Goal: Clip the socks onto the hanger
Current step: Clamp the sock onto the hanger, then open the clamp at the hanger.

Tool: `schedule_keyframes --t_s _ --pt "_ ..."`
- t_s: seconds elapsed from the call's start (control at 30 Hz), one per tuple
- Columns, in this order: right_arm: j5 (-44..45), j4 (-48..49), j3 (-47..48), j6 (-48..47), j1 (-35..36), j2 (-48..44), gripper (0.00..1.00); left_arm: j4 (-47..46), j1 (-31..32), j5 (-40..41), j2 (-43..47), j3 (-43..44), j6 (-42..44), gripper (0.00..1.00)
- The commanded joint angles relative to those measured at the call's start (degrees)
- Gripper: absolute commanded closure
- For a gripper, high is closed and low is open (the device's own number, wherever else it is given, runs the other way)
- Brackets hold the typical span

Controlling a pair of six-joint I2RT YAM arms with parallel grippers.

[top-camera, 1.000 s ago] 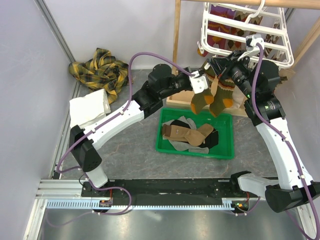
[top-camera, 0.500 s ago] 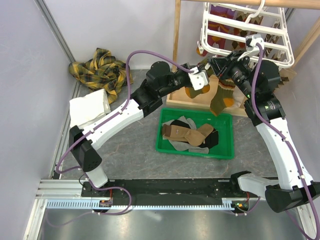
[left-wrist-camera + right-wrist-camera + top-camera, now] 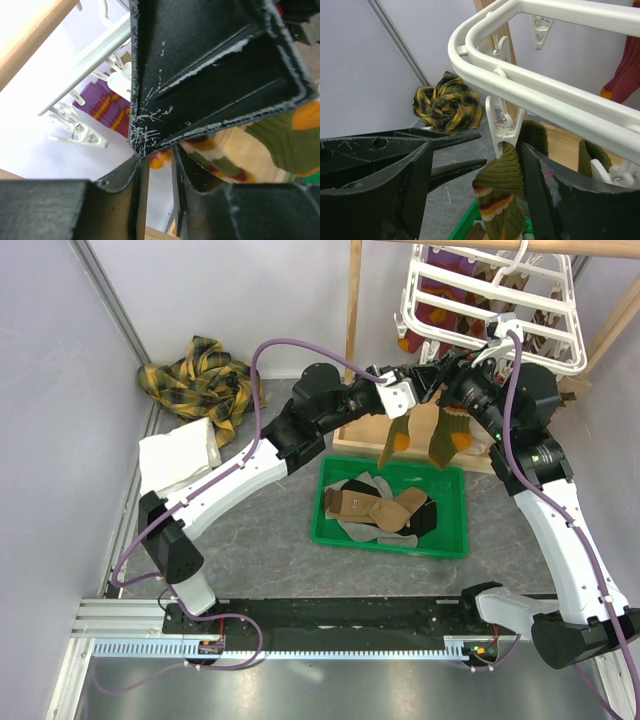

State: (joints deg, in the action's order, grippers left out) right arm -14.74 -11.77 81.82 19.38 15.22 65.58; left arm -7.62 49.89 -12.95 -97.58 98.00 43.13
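Observation:
The white grid hanger (image 3: 480, 300) hangs at the back right from a wooden bar. Two olive socks with orange heels, one on the left (image 3: 398, 440) and one on the right (image 3: 447, 437), hang from its front edge. In the right wrist view a white clip (image 3: 501, 122) grips the cuff of one olive sock (image 3: 502, 200) under the hanger bar (image 3: 545, 95). My right gripper (image 3: 475, 150) is wide open around that sock. My left gripper (image 3: 412, 392) is just left of it, its fingers (image 3: 450, 137) apart and empty. A clipped purple sock (image 3: 100, 102) shows in the left wrist view.
A green bin (image 3: 330, 525) below the hanger holds several brown, grey and black socks (image 3: 385, 508). A yellow plaid cloth (image 3: 200, 380) and a folded white towel (image 3: 180, 455) lie at the left. A wooden post (image 3: 353, 330) stands beside the hanger.
The left gripper raised the left olive sock to the hanger edge and let go. That sock now hangs down from a clip. The right arm has barely moved.

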Motion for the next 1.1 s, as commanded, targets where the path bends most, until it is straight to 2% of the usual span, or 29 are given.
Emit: schedule_keyframes --t_s 0.0,0.1,0.2,0.4,0.57,0.7,0.97,1.07 --pt "-0.03 -0.36 0.88 -1.27 0.33 -1.86 0.21 -4.33 0.21 0.99 0.72 1.59 -4.46 0.59" --pt "1.73 -0.45 0.36 -2.15 0.25 -2.39 0.14 -6.78 -0.32 1.0 1.95 -0.86 -6.65 0.46" --pt "4.89 -0.8 -0.26 -2.94 0.33 -3.09 0.09 -8.55 -1.54 0.03 3.36 -3.33 -10.25 0.38" --pt "12.88 -1.24 -1.75 -4.96 0.25 -5.29 0.04 -13.74 -5.67 -3.39 4.68 -6.5 -19.3 0.27" --pt "17.37 -1.15 -3.33 -6.1 0.33 -6.34 0.03 -16.9 -7.7 -4.89 2.75 -5.71 -24.23 0.22" --pt "17.99 -0.97 -3.77 -6.46 0.33 -6.61 0.03 -17.17 -9.1 -6.38 -0.59 -1.07 -28.01 0.2" --pt "18.87 -0.62 -4.3 -7.33 0.42 -7.05 0.02 -17.17 -10.95 -7.88 -7.7 8.59 -33.11 0.2" --pt "19.05 -0.62 -4.3 -7.42 0.51 -7.22 0.02 -16.82 -11.74 -8.49 -10.26 11.33 -35.31 0.24"
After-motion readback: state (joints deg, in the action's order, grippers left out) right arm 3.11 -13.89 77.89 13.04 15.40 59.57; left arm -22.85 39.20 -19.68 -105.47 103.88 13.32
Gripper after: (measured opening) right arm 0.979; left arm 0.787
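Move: The clip that holds the newly hung green sock is about 2 cm ahead of and 2 cm above my right hand. The sock's cuff is just under it, 2 cm ahead and 1 cm below. The second green sock's cuff is some 7 cm to the right and 3 cm ahead. For my left hand, the first cuff lies right at the fingertips, about 1 cm ahead, 2 cm to the right and 1 cm lower, with the maroon sock around 13 cm ahead and 4 cm to the right. I spread both grippers wide to leave the clipped sock. My left hand slides off leftward and forward from the cuff, then carries on forward and up past the hanger's left end, about 7 cm forward in all, its fingertips tilting up some 20 degrees. My right hand backs off slightly, then sweeps about 6 cm right, away from the clip, turning clockwise nearly 20 degrees. ##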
